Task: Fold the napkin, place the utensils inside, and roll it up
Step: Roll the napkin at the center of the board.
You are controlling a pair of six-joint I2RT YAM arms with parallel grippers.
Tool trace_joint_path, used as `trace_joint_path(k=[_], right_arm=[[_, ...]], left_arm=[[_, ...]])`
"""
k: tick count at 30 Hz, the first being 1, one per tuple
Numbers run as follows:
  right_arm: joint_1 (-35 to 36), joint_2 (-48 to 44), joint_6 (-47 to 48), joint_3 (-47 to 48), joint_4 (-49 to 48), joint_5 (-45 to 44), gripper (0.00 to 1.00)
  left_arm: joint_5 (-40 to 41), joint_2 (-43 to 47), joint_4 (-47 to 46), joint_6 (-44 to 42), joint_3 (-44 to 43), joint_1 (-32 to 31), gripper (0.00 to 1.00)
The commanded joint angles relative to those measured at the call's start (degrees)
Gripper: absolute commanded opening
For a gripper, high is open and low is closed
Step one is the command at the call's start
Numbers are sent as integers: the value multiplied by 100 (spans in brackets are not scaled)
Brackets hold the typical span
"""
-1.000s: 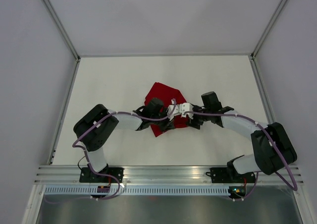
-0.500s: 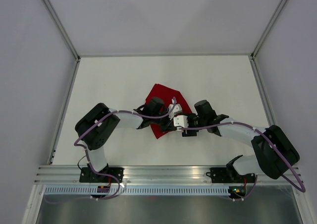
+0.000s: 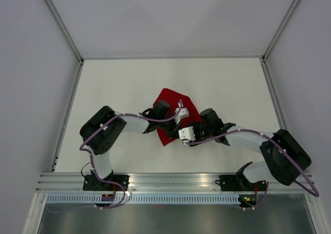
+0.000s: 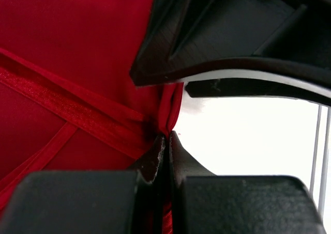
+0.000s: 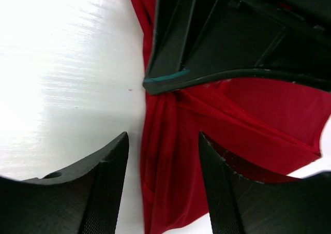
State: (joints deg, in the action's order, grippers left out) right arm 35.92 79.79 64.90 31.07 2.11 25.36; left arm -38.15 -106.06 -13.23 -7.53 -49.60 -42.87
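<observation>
The red napkin (image 3: 170,100) lies bunched and folded at the middle of the white table. My left gripper (image 3: 175,126) is shut on a fold of the napkin (image 4: 77,78) at its near edge; the cloth runs between the closed fingers (image 4: 155,159). My right gripper (image 3: 182,133) is open, its two fingers (image 5: 106,187) standing either side of a bunched red edge of the napkin (image 5: 170,161), right next to the left gripper. No utensils show in any view.
The white table (image 3: 119,84) is bounded by grey walls and metal frame rails (image 3: 67,110). A slotted rail (image 3: 170,182) runs along the near edge by the arm bases.
My right gripper has moved left and nearer, from the napkin's right side to its near edge beside the left gripper. The left gripper has stayed shut on the cloth.
</observation>
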Motion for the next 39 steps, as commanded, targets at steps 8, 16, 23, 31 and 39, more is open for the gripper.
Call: trace_joint_path(k=[8,16,23,31,39], right_arm=[[266,388,699,-31,43,-330,57],[372,520,866,171,553,-409,30],[416,582,866,373,1150,-445,9],[407,432,497,444,1573,-173,5],[407,459,207,470,1687,21,3]], left_arm=[[-430,-240,480,129,-111,68,2],[-571,-126,497,129,-181,165,2],[-501,59,269,208,-15,174,9],[-448,305,-635,900,284,270,35],[-61,866,-1251,1184,724,297,41]])
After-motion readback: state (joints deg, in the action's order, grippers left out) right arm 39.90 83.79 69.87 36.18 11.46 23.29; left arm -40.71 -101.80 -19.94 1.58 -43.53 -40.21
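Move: The napkin's near rolled edge runs left-right between the right hand's open fingers; the spot to grip is about 1 cm left of that hand and 1 cm below it, level front to back. From the right hand, the left fingertips, still pinching the same edge, are some 4 cm left, 1 cm back and 1 cm lower. From the left hand, the right hand's spot is about 3 cm right and 1 cm ahead, at equal height; the napkin's far tip is roughly 19 cm ahead, 9 cm left and 1 cm lower. The napkin's near edge passes from the left fingers to the right: the right hand eases down and left about 1 cm, shuts on the edge, then draws back towards the base about 1.5 cm, keeping its pinch. The left hand holds on until the right has nearly shut, then opens to under half, letting go, and lifts about 1.5 cm while edging left, away from the right hand. ##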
